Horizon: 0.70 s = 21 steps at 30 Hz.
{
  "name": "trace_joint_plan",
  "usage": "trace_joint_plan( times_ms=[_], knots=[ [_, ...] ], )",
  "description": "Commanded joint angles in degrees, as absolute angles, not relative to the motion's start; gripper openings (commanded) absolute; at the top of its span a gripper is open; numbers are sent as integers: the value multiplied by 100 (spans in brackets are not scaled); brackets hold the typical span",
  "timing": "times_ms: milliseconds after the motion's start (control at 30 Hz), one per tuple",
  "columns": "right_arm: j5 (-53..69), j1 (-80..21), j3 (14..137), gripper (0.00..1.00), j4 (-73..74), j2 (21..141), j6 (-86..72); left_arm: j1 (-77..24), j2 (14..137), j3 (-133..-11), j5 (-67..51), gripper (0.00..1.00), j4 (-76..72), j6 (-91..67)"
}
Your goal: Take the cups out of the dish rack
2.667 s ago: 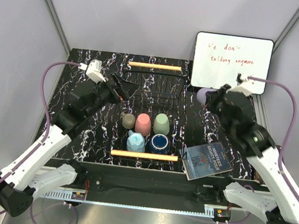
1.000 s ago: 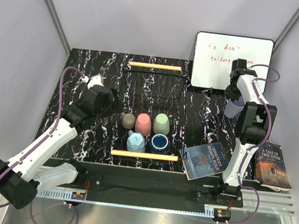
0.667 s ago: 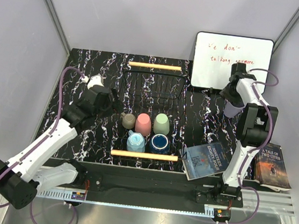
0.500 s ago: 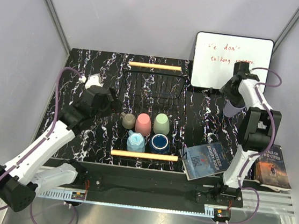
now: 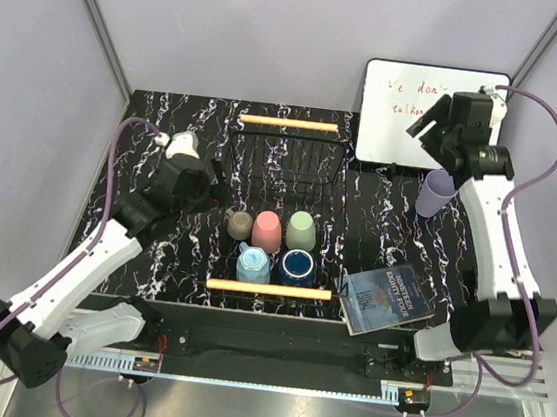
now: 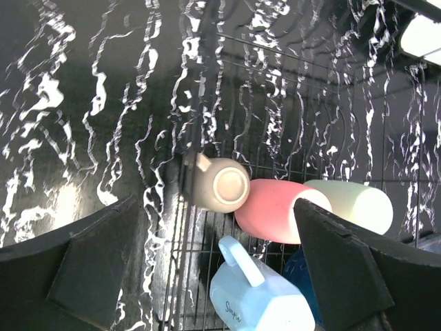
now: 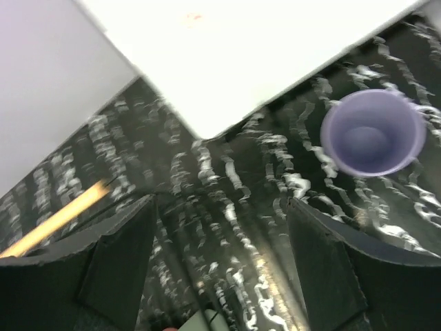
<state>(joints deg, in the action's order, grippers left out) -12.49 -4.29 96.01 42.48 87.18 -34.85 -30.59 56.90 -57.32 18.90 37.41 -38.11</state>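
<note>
The black wire dish rack (image 5: 294,160) with wooden bar handles holds a beige mug (image 5: 239,225), a pink tumbler (image 5: 267,231), a pale green tumbler (image 5: 301,230), a light blue mug (image 5: 253,264) and a navy mug (image 5: 296,266). A lavender tumbler (image 5: 434,193) stands upright on the table right of the rack, mouth up (image 7: 372,132). My right gripper (image 5: 427,123) hangs open above and behind it, empty (image 7: 220,207). Over the rack's left side my left gripper (image 5: 221,184) is open, above the beige mug (image 6: 220,185), the pink tumbler (image 6: 275,210) and the light blue mug (image 6: 258,300).
A white whiteboard (image 5: 432,115) with red writing leans at the back right, just behind the lavender tumbler. A blue book (image 5: 386,298) lies at the rack's near right corner. Grey walls close in on both sides.
My right gripper opened, let go of the lavender tumbler and lifted away toward the whiteboard; the tumbler stays standing on the table. The left gripper came down and a little to the left.
</note>
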Motion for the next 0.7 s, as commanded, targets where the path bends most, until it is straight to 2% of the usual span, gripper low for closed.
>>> trace_joint_plan(
  times_ms=[0,200,367,667],
  knots=[
    [-1098,-1306,8730,82,3938,7763,-3437,-3461,6186,-6291,1872,99,3366,-3226],
    [-1116,-2511,7191,81,3437,6549,-3594,-4410,7196,-6942,2522,99,3410,-2681],
    [-1134,-2944,6321,81,3305,5811,-3788,-4535,7935,-7207,2505,99,3410,-2777],
    [-1055,-3138,5950,80,3340,5203,-3736,-4544,9035,-7462,2320,99,3296,-3059]
  ],
)
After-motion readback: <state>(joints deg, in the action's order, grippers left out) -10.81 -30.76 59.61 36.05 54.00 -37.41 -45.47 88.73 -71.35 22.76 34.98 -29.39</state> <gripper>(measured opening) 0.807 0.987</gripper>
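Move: The pink cup in the rack stands about 11 cm to the right of the open left hand, 4 cm ahead and some 15 cm below. The grey-brown cup is 6 cm left of the pink one, the green cup 8 cm right of it, the light blue cup 8 cm nearer the base. From the right hand, the pink cup is roughly 31 cm left, 11 cm back and 24 cm down. Left hand swings about 12 cm right, then sinks, open, towards the pink cup; right retreats back-left some 20 cm. ##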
